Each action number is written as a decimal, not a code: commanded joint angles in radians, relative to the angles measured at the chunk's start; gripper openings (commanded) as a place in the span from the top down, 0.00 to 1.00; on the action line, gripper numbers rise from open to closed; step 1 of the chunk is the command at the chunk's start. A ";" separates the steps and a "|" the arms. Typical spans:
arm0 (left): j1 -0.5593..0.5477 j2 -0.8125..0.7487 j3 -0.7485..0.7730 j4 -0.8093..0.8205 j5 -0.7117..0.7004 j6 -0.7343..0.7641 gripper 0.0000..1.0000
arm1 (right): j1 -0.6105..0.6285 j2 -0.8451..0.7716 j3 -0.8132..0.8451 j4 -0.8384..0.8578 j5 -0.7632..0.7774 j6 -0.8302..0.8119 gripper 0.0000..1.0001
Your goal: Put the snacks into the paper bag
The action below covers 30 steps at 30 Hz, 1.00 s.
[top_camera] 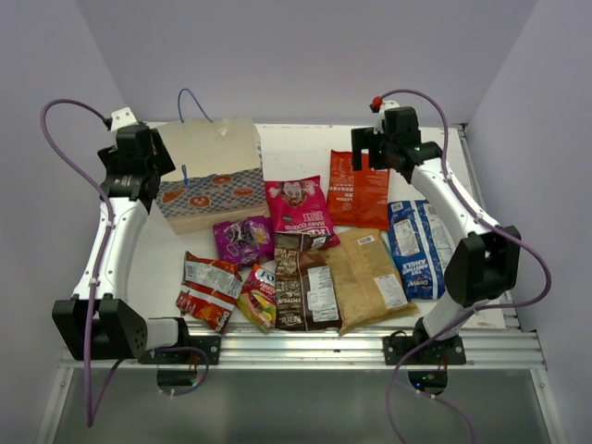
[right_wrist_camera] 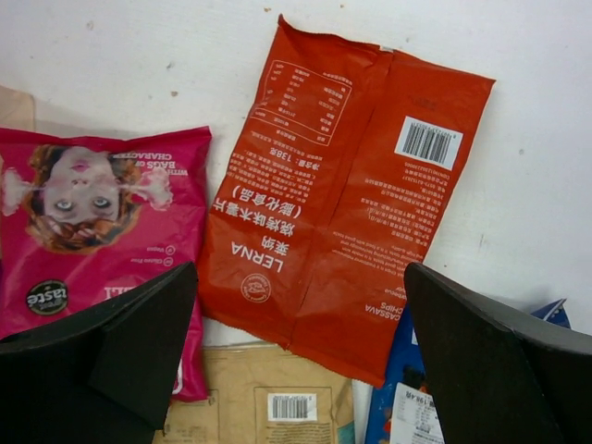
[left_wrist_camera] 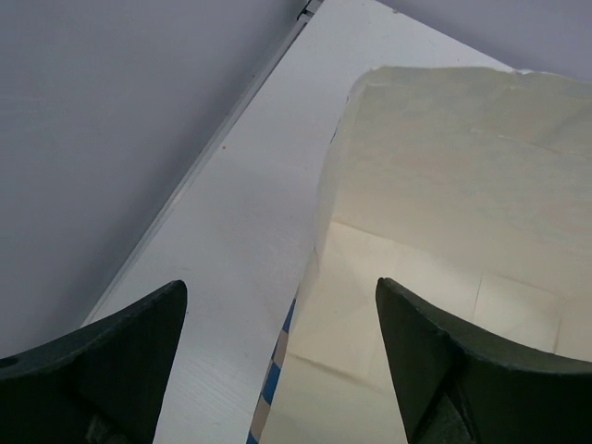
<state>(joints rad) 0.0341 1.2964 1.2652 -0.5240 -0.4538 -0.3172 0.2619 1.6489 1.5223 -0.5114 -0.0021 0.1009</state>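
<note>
The paper bag stands at the back left, tan with a blue-white checkered band; its pale wall fills the right half of the left wrist view. My left gripper hangs open over the bag's left edge, holding nothing. The snacks lie spread on the table: red, pink, purple, brown, tan, blue-white, silver-red chips and yellow-red candy. My right gripper is open above the red packet, beside the pink one.
The white table is boxed in by pale walls at the back and sides. A metal rail runs along the near edge between the arm bases. Purple cables loop off both arms. The bag's blue cord handle sticks up behind it.
</note>
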 commanded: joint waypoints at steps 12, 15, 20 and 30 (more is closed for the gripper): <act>0.084 0.075 -0.017 0.183 0.195 0.018 0.95 | -0.088 0.247 0.114 0.005 0.120 0.029 0.03; 0.084 0.084 -0.006 0.185 0.198 0.018 1.00 | -0.108 0.308 0.122 -0.002 0.129 0.037 0.03; 0.084 0.081 0.006 0.182 0.216 0.021 1.00 | -0.122 0.405 0.118 -0.022 0.110 0.043 0.03; 0.084 0.069 0.003 0.170 0.228 0.018 1.00 | -0.128 0.490 0.117 -0.078 -0.111 0.026 1.00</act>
<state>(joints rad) 0.1112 1.3762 1.2453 -0.3790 -0.2455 -0.2958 0.1345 2.1372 1.6192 -0.5198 -0.0353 0.1360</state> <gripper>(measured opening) 0.008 0.057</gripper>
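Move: The red chip package's middle lies about 3 cm ahead of the right gripper, in line sideways and some 20 cm below. The pink package is roughly 17 cm to its left and 5 cm nearer the base; the blue package about 16 cm right and 18 cm nearer. The paper bag's middle is about 5 cm ahead, 15 cm right and 14 cm below the left gripper; the bag's left rim is 4 cm ahead, between its open fingers. Lower the open right gripper about 19 cm onto the red package, easing some 4 cm forward while swinging right and then slightly back left, and tip the fingers down over 20 degrees; close them beside the barcode to pinch the package's right part. Meanwhile slide the left gripper about 4 cm forward along the bag's left rim, close and hold there. ##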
